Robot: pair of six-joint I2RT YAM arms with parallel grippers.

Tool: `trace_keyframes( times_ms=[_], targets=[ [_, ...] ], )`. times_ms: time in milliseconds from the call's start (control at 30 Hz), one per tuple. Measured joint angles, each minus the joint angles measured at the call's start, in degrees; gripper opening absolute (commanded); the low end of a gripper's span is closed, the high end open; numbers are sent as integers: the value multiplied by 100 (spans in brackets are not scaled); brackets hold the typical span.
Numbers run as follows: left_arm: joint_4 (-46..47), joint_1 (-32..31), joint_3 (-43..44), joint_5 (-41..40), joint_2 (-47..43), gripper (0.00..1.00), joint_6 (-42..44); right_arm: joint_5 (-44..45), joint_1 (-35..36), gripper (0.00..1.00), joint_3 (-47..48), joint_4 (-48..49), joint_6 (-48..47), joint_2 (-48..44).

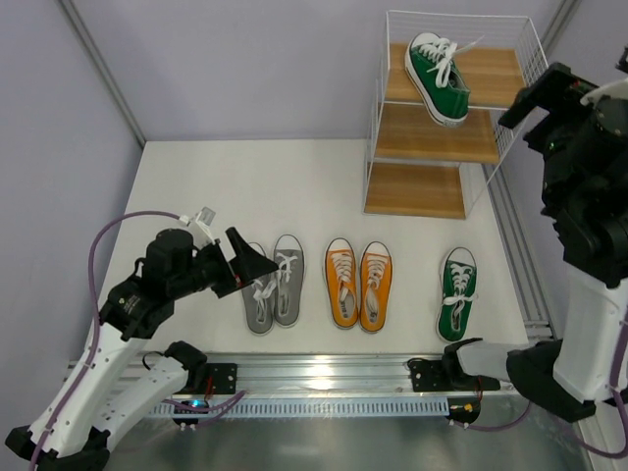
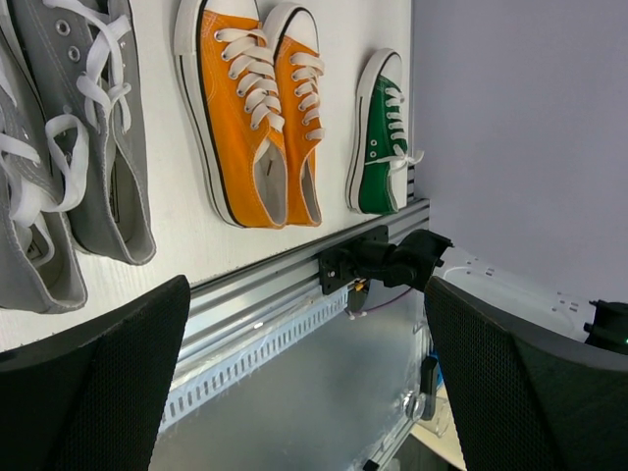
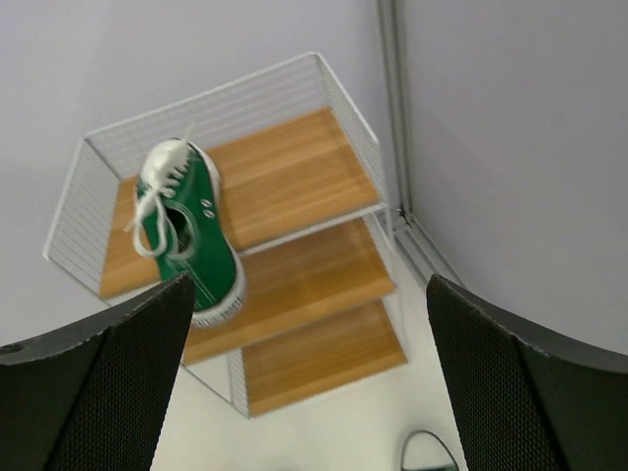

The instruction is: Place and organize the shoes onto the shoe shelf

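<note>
One green shoe [image 1: 438, 77] lies on the top board of the shoe shelf [image 1: 420, 191], heel past the front edge; the right wrist view shows it [image 3: 187, 238] on the shelf [image 3: 294, 177]. My right gripper [image 1: 531, 104] hangs open and empty to the shelf's right, its fingers wide apart [image 3: 304, 383]. The other green shoe [image 1: 457, 292] lies on the table, with the orange pair [image 1: 358, 283] and grey pair [image 1: 275, 285] to its left. My left gripper [image 1: 251, 266] stands open and empty over the grey pair's left side. Its wrist view shows grey [image 2: 88, 147], orange [image 2: 255, 108] and green [image 2: 381, 137] shoes.
A metal rail [image 1: 324, 378] with the arm bases runs along the table's near edge. Grey walls close in the left, back and right. The shelf's middle board [image 1: 437, 135] and bottom board [image 1: 415, 191] carry nothing.
</note>
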Motion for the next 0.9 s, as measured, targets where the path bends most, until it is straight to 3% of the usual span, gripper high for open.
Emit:
trace_keyframes(
  times_ms=[200,433,600,900],
  targets=[
    [46,0,4,275,363,100,66,442,-2,100,-1237,-1451,1060,-1305],
    [127,0,-72,616,610,100,225,-426,2,100,-4688,-2251,2837,-2361],
    [188,0,-262,835,579,99,313,-979,0,100,-6387,-2524,3425,-2339],
    [162,0,-636,935,101,100,321,-1346,-195,100,-7823,-2308,3724,-1558]
  ],
)
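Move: The second green shoe stands on the table some 54 cm below the right gripper, about 10 cm back and 2 cm to its left. Its mate already sits on the top shelf, roughly 16 cm ahead, 9 cm left and 9 cm below that gripper. The orange pair lies about 25 cm to the left of the table shoe and 2 cm farther out. From the left gripper the table shoe is some 48 cm right, 3 cm ahead and 23 cm down. Drop the empty right gripper fast from beside the top shelf towards the green shoe left on the table, about 46 cm down and 14 cm back, starting back and down together, then mostly down. Tip the fingers from level to steeply downward, some 75 degrees, jaws staying wide open, and end above the shoe without gripping it. Let the left gripper, also open, sink about 4 cm, easing right, then back. ##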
